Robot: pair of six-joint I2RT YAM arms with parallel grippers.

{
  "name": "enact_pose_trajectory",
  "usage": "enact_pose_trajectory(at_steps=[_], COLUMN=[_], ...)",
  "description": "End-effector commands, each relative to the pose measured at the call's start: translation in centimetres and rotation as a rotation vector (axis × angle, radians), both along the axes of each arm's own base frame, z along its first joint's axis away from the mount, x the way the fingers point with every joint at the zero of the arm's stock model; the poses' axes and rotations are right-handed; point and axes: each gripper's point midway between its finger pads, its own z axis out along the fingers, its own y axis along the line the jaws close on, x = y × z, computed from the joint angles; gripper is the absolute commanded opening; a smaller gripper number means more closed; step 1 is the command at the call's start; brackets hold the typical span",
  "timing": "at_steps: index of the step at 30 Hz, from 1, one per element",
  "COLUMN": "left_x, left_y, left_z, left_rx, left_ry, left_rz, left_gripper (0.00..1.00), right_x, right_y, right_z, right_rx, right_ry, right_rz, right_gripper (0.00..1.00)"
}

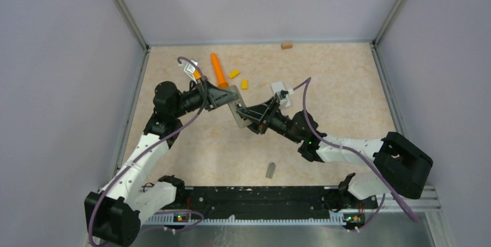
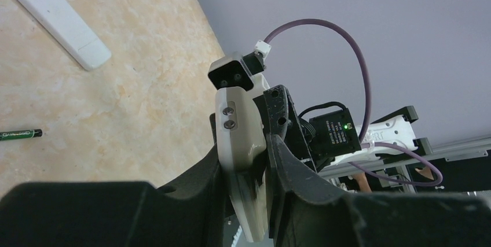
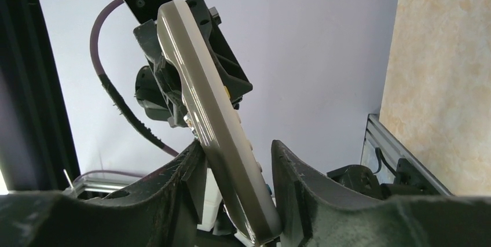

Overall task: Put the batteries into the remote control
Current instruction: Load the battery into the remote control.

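A grey remote control (image 1: 236, 110) hangs in the air over the middle of the table, held between both arms. My left gripper (image 1: 223, 96) is shut on its upper end; in the left wrist view the remote control (image 2: 240, 137) is pinched between the black fingers of the left gripper (image 2: 260, 183). My right gripper (image 1: 250, 117) straddles the lower end. There the remote control (image 3: 214, 120) lies slantwise between the spread fingers of the right gripper (image 3: 237, 166), with a gap on the right side. One slim dark battery (image 2: 20, 134) lies on the table.
A white flat slab (image 1: 279, 91) lies right of the grippers and shows again as a white slab (image 2: 61, 24). An orange carrot shape (image 1: 219, 70), two yellow blocks (image 1: 234, 74) (image 1: 244, 84), a brown block (image 1: 286, 45) and a small grey piece (image 1: 270, 170) lie about.
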Motion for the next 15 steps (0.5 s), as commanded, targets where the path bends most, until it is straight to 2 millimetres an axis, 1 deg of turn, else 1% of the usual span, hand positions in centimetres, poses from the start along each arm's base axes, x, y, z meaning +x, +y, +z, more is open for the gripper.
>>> enact_pose_trajectory(at_steps=[1, 3, 4, 6, 8, 11, 13, 15], left_x=[-1.1, -0.9, -0.8, -0.7, -0.6, -0.8, -1.0, -1.3], left_y=[-0.5, -0.5, -0.5, -0.5, -0.6, -0.7, -0.7, -0.8], left_z=[1.5, 1.1, 0.9, 0.5, 0.3, 0.3, 0.3, 0.3], left_rx=[0.008, 0.015, 0.018, 0.022, 0.022, 0.014, 0.015, 0.013], left_ry=[-0.097, -0.093, -0.087, -0.076, -0.072, -0.084, -0.098, -0.112], left_rz=[-0.068, -0.064, -0.061, -0.063, -0.068, -0.085, -0.094, -0.113], left_gripper=[0.0, 0.0, 0.0, 0.0, 0.0, 0.0, 0.0, 0.0], right_x=[0.4, 0.4, 0.4, 0.3, 0.4, 0.7, 1.0, 1.1], right_y=[-1.2, -1.4, -1.4, -1.5, -1.6, -1.5, -1.2, -0.9], right_z=[3.3, 3.8, 3.9, 4.4, 4.8, 4.7, 4.6, 4.6], right_rx=[0.09, 0.101, 0.103, 0.114, 0.126, 0.139, 0.14, 0.145], right_ry=[-0.076, -0.088, -0.096, -0.113, -0.124, -0.108, -0.092, -0.084], right_rz=[-0.036, -0.041, -0.044, -0.048, -0.051, -0.05, -0.043, -0.031], right_gripper=[0.46, 0.65, 0.72, 0.8, 0.82, 0.82, 0.82, 0.79])
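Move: The right hand is closed around the held remote control at its battery bay; the battery spot lies at these fingertips, about 1 cm to the left and level. From the left hand, which pinches the remote's far end, that spot is some 5 cm back and 3 cm right, about 1 cm lower. The remote's middle sits about 2 cm ahead and 1 cm left of the right hand. A loose battery lies on the table some 4 cm ahead and 4 cm right of the right hand, roughly 20 cm below. The right hand lets go its squeeze across the bay: its fingers spread from a bit under half open to about four-fifths, while the hand eases up, forward and to its right by about 1 cm in all, one fingertip coming free of the bay side and the other of the button side. The left hand keeps its pinch on the remote's far end and carries it about 1 cm down, back and to the right, turning it only a few degrees clockwise. ##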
